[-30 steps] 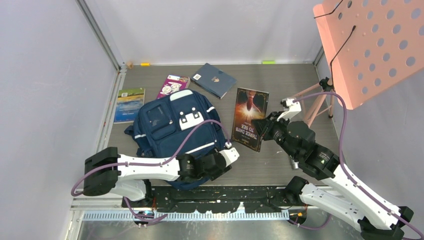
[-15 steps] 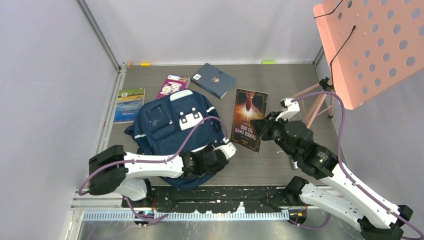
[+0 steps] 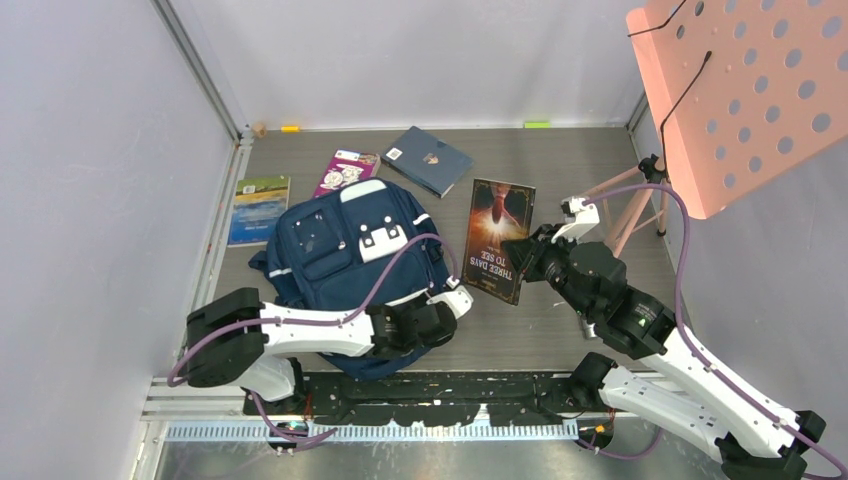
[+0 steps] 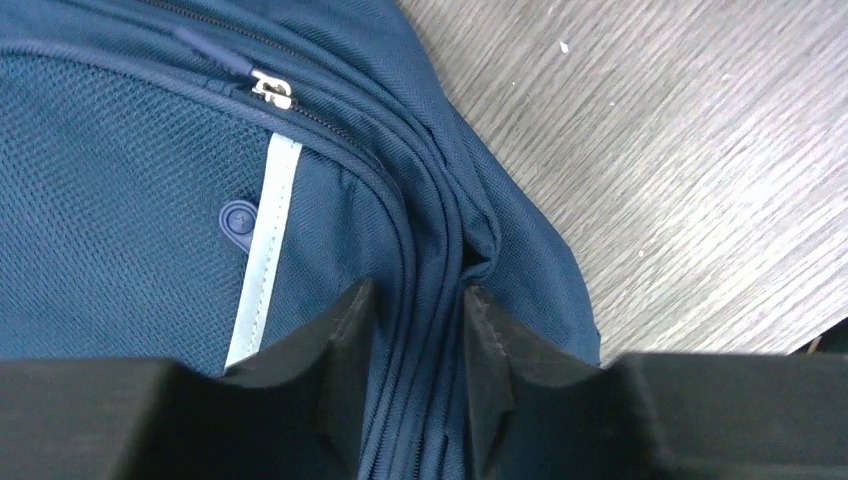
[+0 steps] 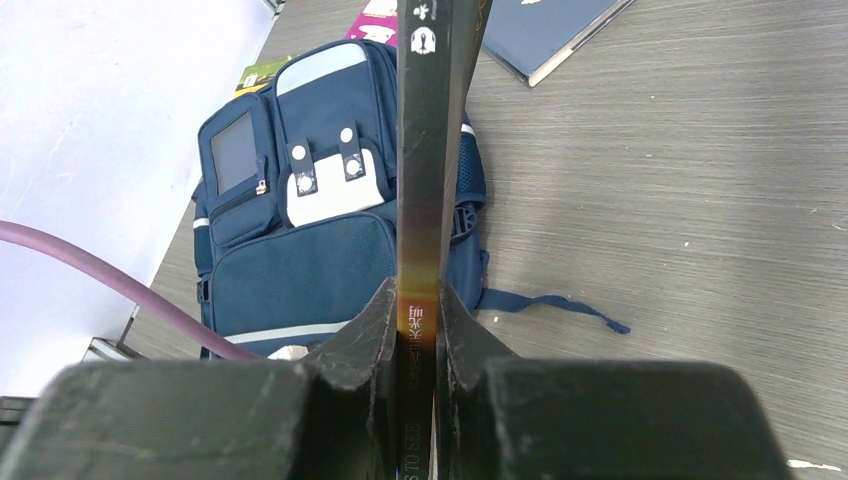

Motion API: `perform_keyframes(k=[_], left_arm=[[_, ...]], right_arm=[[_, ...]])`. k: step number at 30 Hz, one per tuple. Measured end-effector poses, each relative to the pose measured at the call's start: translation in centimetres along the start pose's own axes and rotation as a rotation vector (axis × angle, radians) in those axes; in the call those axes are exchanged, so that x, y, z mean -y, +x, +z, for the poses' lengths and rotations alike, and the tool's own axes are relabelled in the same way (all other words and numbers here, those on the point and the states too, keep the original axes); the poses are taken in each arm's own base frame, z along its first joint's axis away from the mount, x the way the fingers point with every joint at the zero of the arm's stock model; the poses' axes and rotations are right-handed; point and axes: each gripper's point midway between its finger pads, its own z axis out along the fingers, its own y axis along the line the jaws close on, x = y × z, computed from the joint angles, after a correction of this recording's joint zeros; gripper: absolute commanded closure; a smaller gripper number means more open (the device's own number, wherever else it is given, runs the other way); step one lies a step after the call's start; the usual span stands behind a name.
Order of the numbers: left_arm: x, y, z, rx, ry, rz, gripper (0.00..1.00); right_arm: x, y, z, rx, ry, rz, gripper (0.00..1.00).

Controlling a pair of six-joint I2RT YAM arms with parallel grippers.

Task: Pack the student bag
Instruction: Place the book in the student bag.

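The student bag (image 3: 340, 250), navy with white patches and pale stripes, lies flat at the table's left centre. My left gripper (image 3: 445, 305) is at its near right edge. In the left wrist view the left gripper (image 4: 415, 290) is shut on a ridge of the student bag's (image 4: 130, 200) zipper seams, with fabric filling the gap between the fingers. My right gripper (image 3: 522, 255) is shut on the right edge of a dark book (image 3: 498, 238) titled "Three Days to See". The right wrist view has the right gripper (image 5: 417, 290) holding this book (image 5: 430, 150) edge-on, with the student bag (image 5: 300, 260) behind it.
A navy book (image 3: 428, 158), a pink book (image 3: 345, 170) and a green book (image 3: 259, 208) lie behind and left of the bag. A pink perforated stand (image 3: 750, 90) leans in from the right. A loose strap (image 5: 550, 300) trails on the table.
My left gripper has slid a little left along the bag's near edge and its jaws have narrowed on the fabric. The right arm and its book have barely shifted.
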Motion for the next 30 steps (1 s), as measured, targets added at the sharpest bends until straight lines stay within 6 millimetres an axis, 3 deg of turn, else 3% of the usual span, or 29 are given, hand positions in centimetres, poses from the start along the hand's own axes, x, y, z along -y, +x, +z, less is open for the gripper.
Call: perform_keyframes(k=[2, 3, 7, 11, 15, 19, 24, 30], left_arm=[[-0.5, -0.1, 0.0, 0.000, -0.031, -0.005, 0.97], [-0.7, -0.3, -0.1, 0.001, -0.042, -0.008, 1.00], [-1.3, -1.3, -1.0, 0.010, -0.070, -0.009, 1.00], [-3.4, -4.5, -4.2, 0.096, -0.098, -0.040, 1.00], [-7.6, -8.9, -8.7, 0.238, -0.152, -0.114, 1.00], [-11.9, -11.2, -11.9, 0.308, -0.181, -0.182, 1.00], [-15.4, -12.9, -13.7, 0.323, -0.164, -0.208, 1.00], [-15.5, -14.2, -13.2, 0.262, -0.112, -0.124, 1.00]], right_arm=[[0.0, 0.0, 0.0, 0.000, 0.000, 0.000, 1.00], [0.0, 0.0, 0.0, 0.000, 0.000, 0.000, 1.00], [0.0, 0.0, 0.0, 0.000, 0.001, 0.000, 1.00], [0.3, 0.4, 0.0, -0.015, 0.012, -0.002, 0.99], [1.0, 1.4, -0.3, -0.053, 0.043, 0.010, 0.99], [1.3, 2.6, -0.6, -0.104, 0.063, 0.066, 0.99], [-1.0, 4.6, -0.4, -0.200, -0.010, 0.233, 0.99], [-4.9, 8.3, 0.5, -0.381, -0.126, 0.396, 0.99]])
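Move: The student bag's zipped rim already lies between the open left fingers, less than about 1 cm below the hand point, with the bag's middle some 13 cm ahead and 13 cm left. The held book is about 9 cm ahead, 9 cm right and 21 cm above the left hand; the navy notebook lies some 38 cm straight ahead. From the right hand, that rim is roughly 5 cm back, 13 cm left and 23 cm below. Close the left gripper on the bag's zipped rim, then pull it up about 23 cm, drifting forward some 8 cm and a little left as the fingers tip slightly upward. Keep the right grip on the book's spine and, once the flap is rising, swing it left, down and back towards the opening mouth, tipping the fingers downward and rolling by some 30 degrees in all. ##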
